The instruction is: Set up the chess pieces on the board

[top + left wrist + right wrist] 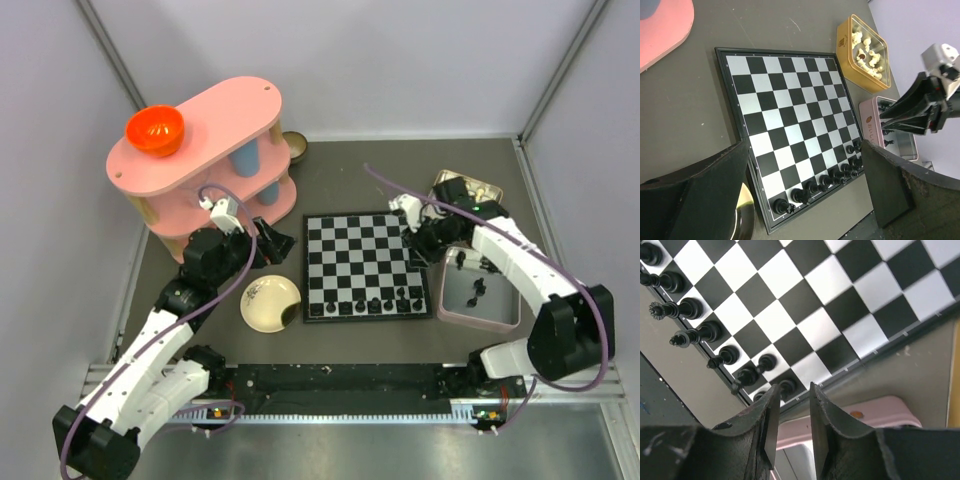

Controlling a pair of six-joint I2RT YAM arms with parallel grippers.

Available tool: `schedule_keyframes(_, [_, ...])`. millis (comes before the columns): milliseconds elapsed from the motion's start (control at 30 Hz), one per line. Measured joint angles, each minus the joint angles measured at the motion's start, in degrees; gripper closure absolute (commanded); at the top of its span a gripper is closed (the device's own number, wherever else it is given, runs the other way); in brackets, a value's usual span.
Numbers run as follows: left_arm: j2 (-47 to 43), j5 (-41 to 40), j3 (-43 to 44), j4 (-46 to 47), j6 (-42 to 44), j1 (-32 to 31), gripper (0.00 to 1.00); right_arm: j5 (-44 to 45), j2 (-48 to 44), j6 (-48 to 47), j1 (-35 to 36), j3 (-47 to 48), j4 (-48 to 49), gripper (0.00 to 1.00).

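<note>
The board [365, 262] lies flat in the middle of the table. Several black chess pieces [375, 303] stand in a row along its near edge, and the row also shows in the left wrist view [826, 181] and the right wrist view [690, 307]. More black pieces lie in a pink tin [482, 320] right of the board. My right gripper [421, 241] hovers over the board's right edge. Its jaws [793, 387] stand a narrow gap apart with nothing between them, well above the board and farther back than the end piece [787, 388] of the row. My left gripper [270, 244] is wide open [805, 146] left of the board, holding nothing.
A round cream plate [262, 312] sits left of the board's near corner. A pink three-level shelf [215, 130] with an orange bowl [154, 130] stands at the back left. A yellow tin of white chessmen [846, 46] is at the back right.
</note>
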Motion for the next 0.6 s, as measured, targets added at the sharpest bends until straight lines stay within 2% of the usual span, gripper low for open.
schedule_keyframes(133, [0.2,0.1,0.7,0.4,0.3,0.0,0.01,-1.2,-4.5,0.0,-7.1,0.0,-1.8,0.70])
schedule_keyframes(300, [3.3,2.6,0.7,3.6,-0.2,0.0,0.02,-2.4,-8.2,0.5,-19.5,-2.6,-2.9,0.70])
schedule_keyframes(467, [9.9,8.9,2.5,5.4,0.4,0.0,0.03,-1.0,-9.2,0.7,-29.3,-7.3,-4.8,0.70])
schedule_keyframes(600, [14.3,13.5,4.5,6.6,1.4,0.0,0.03,2.4,-9.2,0.6,-33.8,-8.5,-5.4,0.70])
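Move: The right hand, empty and over the board's right side, is bound for the loose black pawns in the middle of the pink tray, about 17 cm to its right, 4 cm back and 8 cm below. The last placed pawn stands 4 cm back and 2 cm left of this hand, 7 cm below; the yellow tin's middle is some 21 cm ahead and 15 cm right. From the left hand those tray pawns lie about 47 cm right, 5 cm back and 20 cm below. Rightwards in a quick, low arc, some 16 cm, the right hand leaves the board for the pink tray, first rising a couple of centimetres, then sinking about 4 cm and easing slightly back above the pawns. It turns some 35 degrees clockwise on the way, fingers staying partly open and touching nothing. The left hand also swings right towards the board, turning a little clockwise, wide open. ##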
